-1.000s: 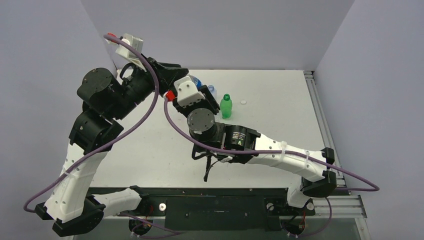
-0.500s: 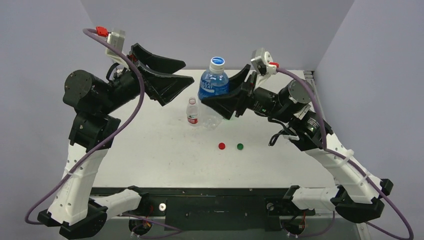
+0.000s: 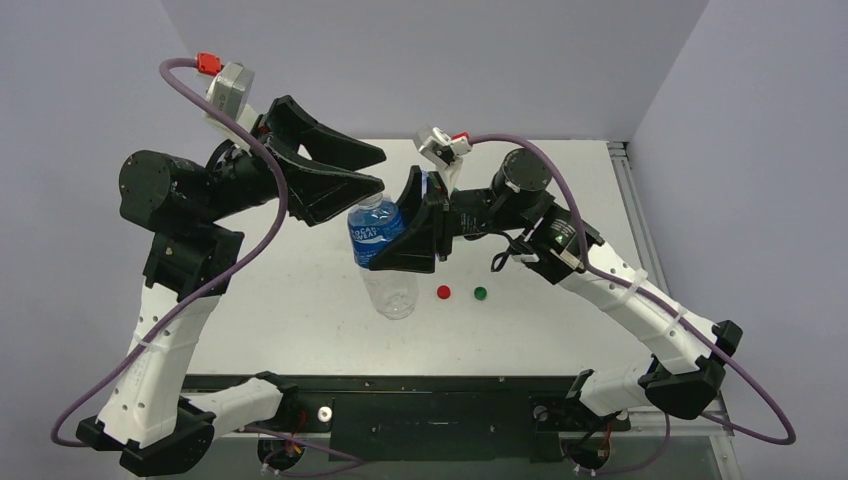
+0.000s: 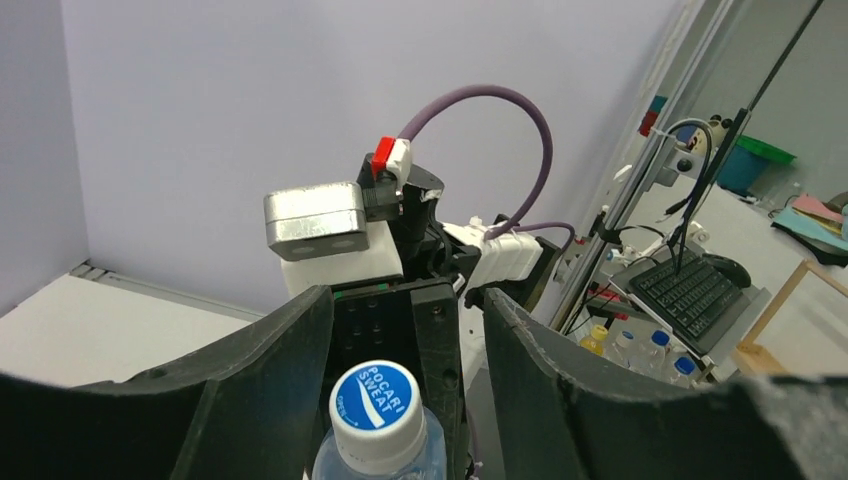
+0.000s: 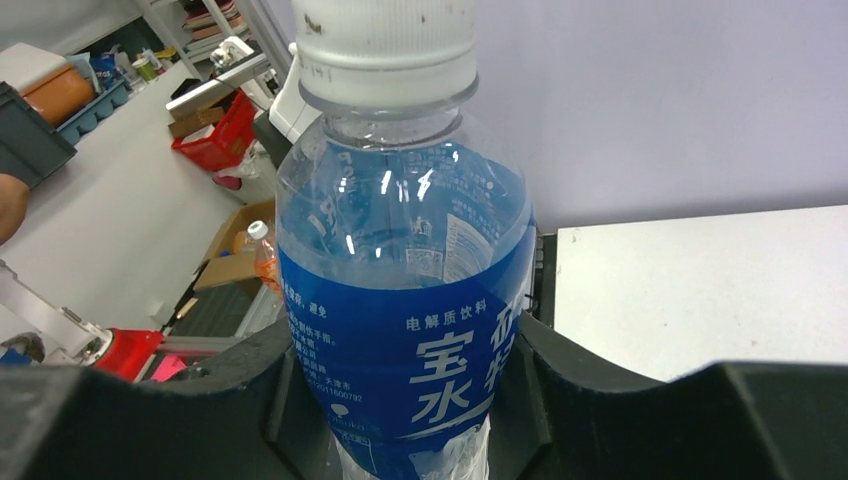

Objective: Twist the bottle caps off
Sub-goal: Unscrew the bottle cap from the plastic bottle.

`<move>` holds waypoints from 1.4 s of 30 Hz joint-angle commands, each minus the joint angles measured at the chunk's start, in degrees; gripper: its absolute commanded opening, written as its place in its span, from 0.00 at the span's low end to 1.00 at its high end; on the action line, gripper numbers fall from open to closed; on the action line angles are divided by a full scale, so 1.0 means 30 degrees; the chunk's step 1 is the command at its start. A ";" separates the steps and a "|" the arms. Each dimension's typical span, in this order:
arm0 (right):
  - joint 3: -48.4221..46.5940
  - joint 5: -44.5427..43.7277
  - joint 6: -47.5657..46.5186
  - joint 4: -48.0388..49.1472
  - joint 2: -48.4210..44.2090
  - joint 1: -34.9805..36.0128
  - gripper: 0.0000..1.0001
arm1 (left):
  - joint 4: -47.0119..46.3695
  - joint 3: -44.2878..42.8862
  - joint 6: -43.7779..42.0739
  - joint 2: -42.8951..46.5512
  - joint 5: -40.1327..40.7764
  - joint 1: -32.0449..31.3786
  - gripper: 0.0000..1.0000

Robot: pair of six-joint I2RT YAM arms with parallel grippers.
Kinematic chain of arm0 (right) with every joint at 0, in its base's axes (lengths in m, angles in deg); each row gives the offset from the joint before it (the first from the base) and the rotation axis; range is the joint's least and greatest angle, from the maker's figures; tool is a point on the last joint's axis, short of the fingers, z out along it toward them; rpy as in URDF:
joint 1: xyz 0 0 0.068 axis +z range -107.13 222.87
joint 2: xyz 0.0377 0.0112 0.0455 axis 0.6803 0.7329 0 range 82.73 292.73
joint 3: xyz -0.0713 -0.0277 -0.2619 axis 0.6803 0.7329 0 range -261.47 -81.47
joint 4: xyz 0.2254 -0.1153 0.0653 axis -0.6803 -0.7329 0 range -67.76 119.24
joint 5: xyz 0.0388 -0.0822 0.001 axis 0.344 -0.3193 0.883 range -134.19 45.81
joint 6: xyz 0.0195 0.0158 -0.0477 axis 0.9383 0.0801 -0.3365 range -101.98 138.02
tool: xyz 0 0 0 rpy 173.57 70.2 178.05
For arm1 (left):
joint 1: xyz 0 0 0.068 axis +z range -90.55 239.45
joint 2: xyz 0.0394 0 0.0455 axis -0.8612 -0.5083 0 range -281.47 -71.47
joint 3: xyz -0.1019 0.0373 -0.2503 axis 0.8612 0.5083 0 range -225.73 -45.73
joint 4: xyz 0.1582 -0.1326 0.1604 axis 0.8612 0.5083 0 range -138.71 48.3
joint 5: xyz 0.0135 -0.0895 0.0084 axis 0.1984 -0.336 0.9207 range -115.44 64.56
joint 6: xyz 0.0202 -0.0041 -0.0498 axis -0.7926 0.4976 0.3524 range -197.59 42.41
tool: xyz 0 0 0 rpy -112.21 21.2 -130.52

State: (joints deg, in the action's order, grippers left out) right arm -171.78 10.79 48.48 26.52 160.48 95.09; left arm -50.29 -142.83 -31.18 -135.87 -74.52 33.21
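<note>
A clear bottle with a blue label (image 3: 378, 236) hangs tilted above the table, and my right gripper (image 3: 410, 230) is shut on its labelled body (image 5: 410, 330). Its whitish-blue cap (image 4: 378, 405) sits between the fingers of my left gripper (image 3: 380, 172). Those jaws stand apart: the left finger (image 4: 270, 380) is close to the cap, and a gap shows on the other side. The right wrist view has the cap (image 5: 385, 40) at its top edge. Loose on the table lie a red cap (image 3: 443, 292) and a green cap (image 3: 480, 293).
The white table (image 3: 300, 300) ends in a metal rail (image 3: 640, 230) along its right side. Grey walls close in the back and both sides. Purple cables (image 3: 270, 200) loop from both wrists.
The right gripper has carried the blue-label bottle toward the front, bringing its cap between the left gripper's fingers. The left jaws are closing around the cap.
</note>
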 commanded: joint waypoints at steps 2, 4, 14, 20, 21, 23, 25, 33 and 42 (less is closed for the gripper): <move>-0.1620 0.0593 -0.0759 -0.0010 -0.0300 -0.0103 0.00 | -0.1251 0.0068 0.0576 0.0166 -0.1354 -0.0130 0.52; -0.1792 0.0583 -0.0969 -0.0288 -0.0315 -0.0205 0.00 | -0.1251 0.0219 0.0531 0.0260 -0.1499 -0.0130 0.54; -0.2270 0.0402 -0.1936 -0.1467 -0.0376 -0.0434 0.00 | -0.1050 0.0104 0.0437 0.0297 -0.1279 -0.0132 0.50; -0.2336 0.0460 -0.1681 -0.1014 -0.0347 -0.0795 0.00 | -0.0974 0.0446 0.0373 0.0473 -0.1578 -0.0185 0.39; -0.2406 0.0486 -0.1677 -0.0976 -0.0359 -0.0812 0.00 | -0.0975 0.0498 0.0405 0.0523 -0.1623 -0.0188 0.46; -0.2611 0.0603 -0.1908 -0.1075 -0.0378 -0.0807 0.00 | -0.0952 0.0606 0.0473 0.0597 -0.1631 -0.0211 0.58; -0.2831 0.0577 -0.2303 -0.1630 -0.0395 -0.0803 0.00 | -0.0939 0.0682 0.0522 0.0625 -0.1618 -0.0217 0.59; -0.2757 0.0718 -0.2637 -0.2224 -0.0072 -0.0819 0.00 | -0.0948 0.0421 0.0283 0.0354 -0.1453 -0.0269 0.22; -0.3745 -0.0159 -0.5229 -0.5391 0.0401 -0.0834 0.00 | -0.0695 -0.0060 0.0687 0.0238 -0.1054 -0.0277 0.02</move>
State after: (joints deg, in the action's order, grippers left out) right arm -179.77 12.72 39.10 15.14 160.50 92.78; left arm -51.45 -140.52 -30.81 -135.26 -78.63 32.84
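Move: The white bottle cap sits about 4 cm below the left hand's half-open fingers, some 1 cm ahead and 1 cm to the left. The bottle's body hangs under it, its middle about 14 cm below the left hand, 1 cm back and level sideways. The right hand already grips the body; from there the cap is roughly 10 cm above, 2 cm ahead and 2 cm left. Right hand carries the bottle up and right about 2 cm while left sinks 1.5 cm, pinching the cap. ##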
